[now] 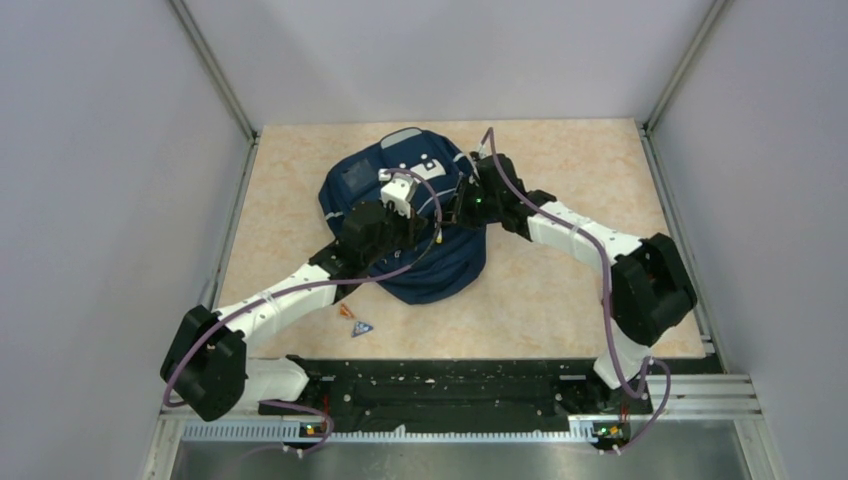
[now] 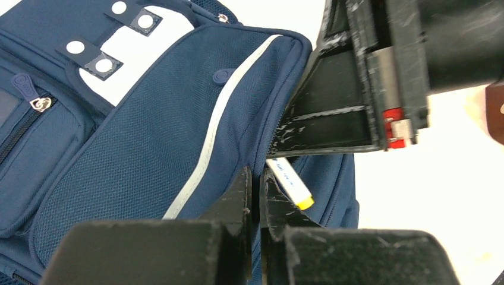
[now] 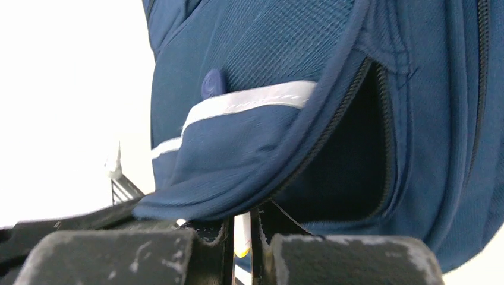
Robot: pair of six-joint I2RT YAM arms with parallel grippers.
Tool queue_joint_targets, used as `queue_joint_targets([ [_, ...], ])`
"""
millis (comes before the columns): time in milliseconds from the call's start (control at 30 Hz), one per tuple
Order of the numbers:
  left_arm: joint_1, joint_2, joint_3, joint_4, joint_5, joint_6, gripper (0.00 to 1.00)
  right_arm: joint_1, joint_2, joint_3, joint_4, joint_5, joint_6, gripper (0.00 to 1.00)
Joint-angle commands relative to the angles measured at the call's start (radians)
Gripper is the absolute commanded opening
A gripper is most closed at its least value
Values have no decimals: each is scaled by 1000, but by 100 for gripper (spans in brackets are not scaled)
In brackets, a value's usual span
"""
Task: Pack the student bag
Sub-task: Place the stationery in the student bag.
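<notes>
The navy student bag (image 1: 440, 275) lies in the middle of the table, front pockets up. My left gripper (image 1: 432, 222) is shut on the fabric edge of a front pocket; the wrist view shows blue cloth pinched between the jaws of the left gripper (image 2: 257, 178). My right gripper (image 1: 462, 205) is shut on a white pen with a yellow end (image 3: 242, 234), right at the unzipped pocket opening (image 3: 356, 166). In the left wrist view the pen (image 2: 289, 183) pokes out beside the pocket rim, under the right gripper's body (image 2: 356, 89).
Two small triangular pieces, one orange (image 1: 347, 311) and one blue (image 1: 361, 328), lie on the table near the left arm. Grey walls enclose the table on three sides. The black base rail (image 1: 450, 385) runs along the near edge.
</notes>
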Motion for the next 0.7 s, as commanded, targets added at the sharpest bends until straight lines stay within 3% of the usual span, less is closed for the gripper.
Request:
queue_joint_targets([
  [0,-5,-24,15,91,67,-52,0,-9,78,46,264,88,81,0],
  [233,-5,-5,13,106,90,-67,0,15,134,30,446,188,66,3],
  [333,-5,6,13,117,107,-74,0,16,115,-18,540,207,72,30],
  [400,-5,6,16,118,115,-75,0,18,102,-35,556,199,51,41],
  [467,-4,-4,16,109,104,-73,11,19,79,-48,535,203,25,47],
  [567,-4,-31,17,86,74,-68,38,21,11,-119,514,225,-4,51],
  [667,-3,-73,10,47,38,-73,53,22,-105,-211,490,264,-47,56],
])
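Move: My right hand holds the yellow-tipped marker, its fingertips just under the raised flap. The student bag's open mouth lies about 3 cm ahead, 3 cm left and 6 cm below; the flap edge is 3 cm left and 2 cm up, and the bag's white patch about 10 cm ahead, 3 cm left and 6 cm below. My left hand is pinching that flap edge; from it the mouth is some 2 cm ahead and 8 cm down, level sideways. I slide the marker deeper under the flap with my right hand, about 5 cm forward, drifting some 2 cm left and slightly down, tipping the fingers up and turning clockwise roughly 10 degrees each. Then I open and let go of the marker, starting to ease back right. My left hand keeps its pinch, moves about 1 cm forward, then opens and frees the flap edge. ##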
